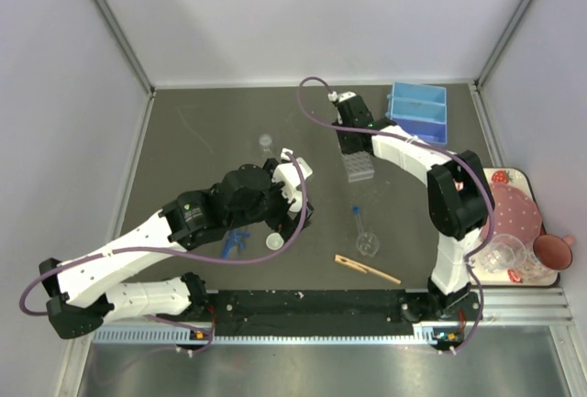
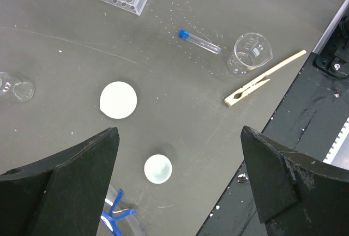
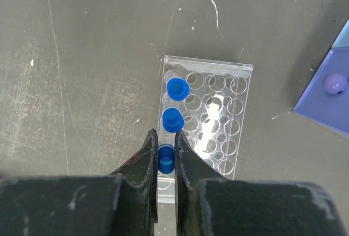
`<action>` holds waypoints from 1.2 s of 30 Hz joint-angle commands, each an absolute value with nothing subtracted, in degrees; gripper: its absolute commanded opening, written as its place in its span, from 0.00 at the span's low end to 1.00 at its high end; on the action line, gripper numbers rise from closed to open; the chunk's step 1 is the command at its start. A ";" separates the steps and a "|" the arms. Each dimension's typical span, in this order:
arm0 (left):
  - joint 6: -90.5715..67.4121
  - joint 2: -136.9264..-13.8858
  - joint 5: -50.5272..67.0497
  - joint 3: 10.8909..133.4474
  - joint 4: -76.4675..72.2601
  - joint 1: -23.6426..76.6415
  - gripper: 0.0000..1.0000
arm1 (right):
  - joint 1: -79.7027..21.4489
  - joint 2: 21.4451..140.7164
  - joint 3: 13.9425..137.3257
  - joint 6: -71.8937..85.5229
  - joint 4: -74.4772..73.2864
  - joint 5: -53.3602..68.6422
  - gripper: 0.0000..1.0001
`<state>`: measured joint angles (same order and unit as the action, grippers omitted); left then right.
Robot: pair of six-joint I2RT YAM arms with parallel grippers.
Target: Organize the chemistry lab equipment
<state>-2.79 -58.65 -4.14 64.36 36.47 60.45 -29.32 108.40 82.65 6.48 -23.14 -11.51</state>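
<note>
My right gripper (image 3: 164,133) is shut on a blue-capped tube (image 3: 166,158), held upright over the left row of the clear tube rack (image 3: 218,127). Two more capped tubes (image 3: 178,89) stand in that row. From above, the right gripper (image 1: 354,151) sits over the rack (image 1: 359,172). My left gripper (image 2: 179,132) hangs open above a small round dish (image 2: 158,169), touching nothing. A larger white dish (image 2: 118,100), a lying tube (image 2: 199,41), a beaker (image 2: 250,53), a wooden clip (image 2: 264,79) and blue tweezers (image 2: 114,214) lie around it.
A blue bin (image 1: 417,113) stands at the back right. The strawberry-print tray (image 1: 503,177) with pink plate and cup (image 1: 553,250) is at the right edge. A small glass vessel (image 1: 265,142) stands behind the left gripper (image 1: 286,203). The black front rail (image 1: 312,305) borders the table.
</note>
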 commanded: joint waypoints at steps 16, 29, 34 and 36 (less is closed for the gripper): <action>-1.93 -59.24 -4.22 64.16 34.10 60.38 0.99 | -28.92 109.43 84.20 8.35 -21.36 -10.99 0.33; -2.11 -59.77 -4.22 64.60 34.10 60.38 0.99 | -28.92 107.40 84.46 8.35 -22.50 -11.16 0.34; -2.02 -59.85 -3.96 64.60 34.10 60.38 0.99 | -29.18 105.30 83.06 8.26 -23.55 -12.13 0.34; -2.02 -59.85 -3.87 64.60 34.01 60.38 0.99 | -29.35 104.86 82.79 8.09 -23.90 -12.65 0.34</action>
<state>-2.79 -59.68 -4.10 64.27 36.45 60.45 -29.34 109.12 82.54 7.73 -23.64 -11.14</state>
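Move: The right fingers hold the blue cap of a test tube already standing in the rack, its middle straight below, about 5 cm down. The rack's middle is some 2 cm ahead, 3 cm right and 6 cm lower. Straight ahead stand two more capped tubes, about 2 and 5 cm off, 5 cm down; the blue tray is 12 cm ahead, 16 cm right, 8 cm down. From the left hand the held tube lies roughly 25 cm ahead, 12 cm right, 20 cm down. The right fingers let go of the test tube's blue cap: after easing a few millimetres down with the cap still pinched, they part from nearly shut to about a third open. The hand sinks just under 1 cm in all and stays low around the cap over the rack, with hardly any turn of the wrist. ##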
